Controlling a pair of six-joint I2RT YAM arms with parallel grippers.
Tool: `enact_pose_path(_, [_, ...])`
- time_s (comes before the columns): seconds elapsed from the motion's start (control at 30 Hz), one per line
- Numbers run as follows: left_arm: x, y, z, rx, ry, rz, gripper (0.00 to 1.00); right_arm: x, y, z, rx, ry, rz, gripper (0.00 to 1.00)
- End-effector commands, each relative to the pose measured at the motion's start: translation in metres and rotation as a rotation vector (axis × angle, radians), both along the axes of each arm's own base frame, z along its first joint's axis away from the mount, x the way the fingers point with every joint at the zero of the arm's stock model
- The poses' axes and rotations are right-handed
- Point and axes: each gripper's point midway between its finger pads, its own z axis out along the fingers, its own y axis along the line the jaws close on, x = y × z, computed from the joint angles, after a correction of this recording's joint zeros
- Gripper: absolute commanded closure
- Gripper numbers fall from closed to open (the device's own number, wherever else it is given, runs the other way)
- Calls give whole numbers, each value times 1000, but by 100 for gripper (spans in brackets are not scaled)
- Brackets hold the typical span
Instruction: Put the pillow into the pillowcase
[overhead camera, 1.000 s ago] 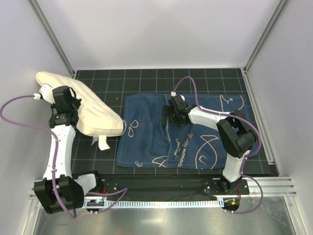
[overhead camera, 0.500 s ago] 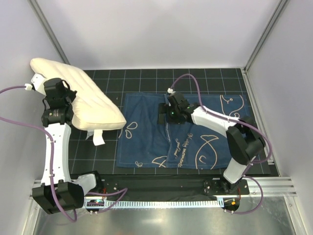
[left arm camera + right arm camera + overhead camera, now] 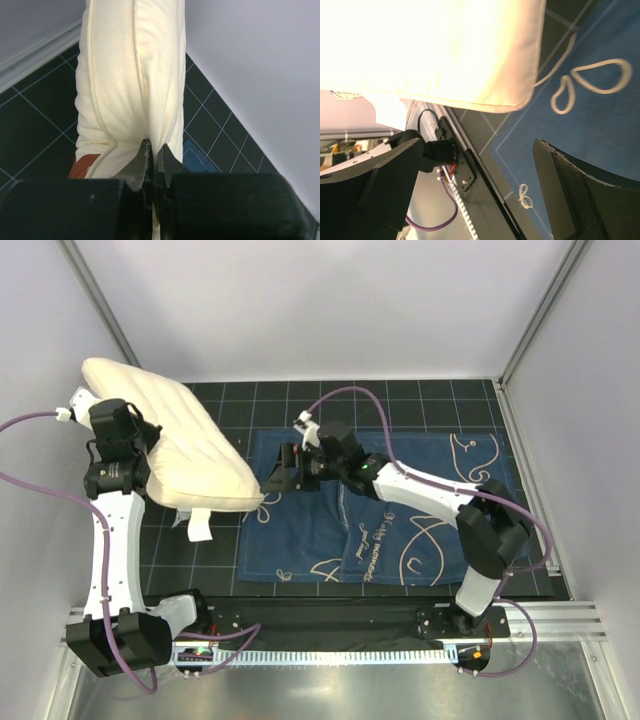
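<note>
The cream-white pillow hangs tilted above the left of the mat, its white tag dangling below. My left gripper is shut on the pillow's left edge; in the left wrist view the jaws pinch a fold of the pillow. The navy pillowcase lies flat on the mat to the right. My right gripper stands open above the pillowcase's left side, next to the pillow's right corner. In the right wrist view the open gripper holds nothing, with the pillow above it and the pillowcase beside it.
A black gridded mat covers the table. White walls close in at the left, back and right. A metal rail with both arm bases runs along the near edge. Purple cables loop off both arms.
My right gripper has swung left across the pillowcase to the pillow's right corner and opened a little wider. The left arm lifted the pillow, then shifted it slightly right.
</note>
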Motion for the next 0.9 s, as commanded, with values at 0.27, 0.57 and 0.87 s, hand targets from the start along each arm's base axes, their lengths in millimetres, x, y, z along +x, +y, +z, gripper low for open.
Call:
enact_pose_path(0.27, [-4,-13,107,40,-326,-60,100,-15,62,4,98,-45,90,0])
enact_pose_path(0.57, [-6,-24,105,10,-335,-99,100,1,73,-2,152,-16,2,1])
enact_pose_path(0.87, [-16,-62,72,-59,-312,-222,99,58,58,33,228,-83,-112,45])
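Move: The right hand, open and empty, has the pillow's lower right corner about 6 cm to its left, 3 cm back and 4 cm lower. From it the pillow's white tag hangs some 18 cm left and 8 cm back, and the pillowcase's left edge lies flat about 8 cm left, 2 cm back and 18 cm below. The left hand already grips the pillow's left side; the corner is roughly 20 cm to its right, 11 cm back and 15 cm down. Leftward and down, the right hand first slides about 5 cm with some drawing back, bringing its open fingers around the hanging pillow corner, then swings forward roughly 4 cm and begins to close, pinching the corner. The left hand keeps its grip, lifting about 2 cm and shifting about 3 cm right towards the right hand. ##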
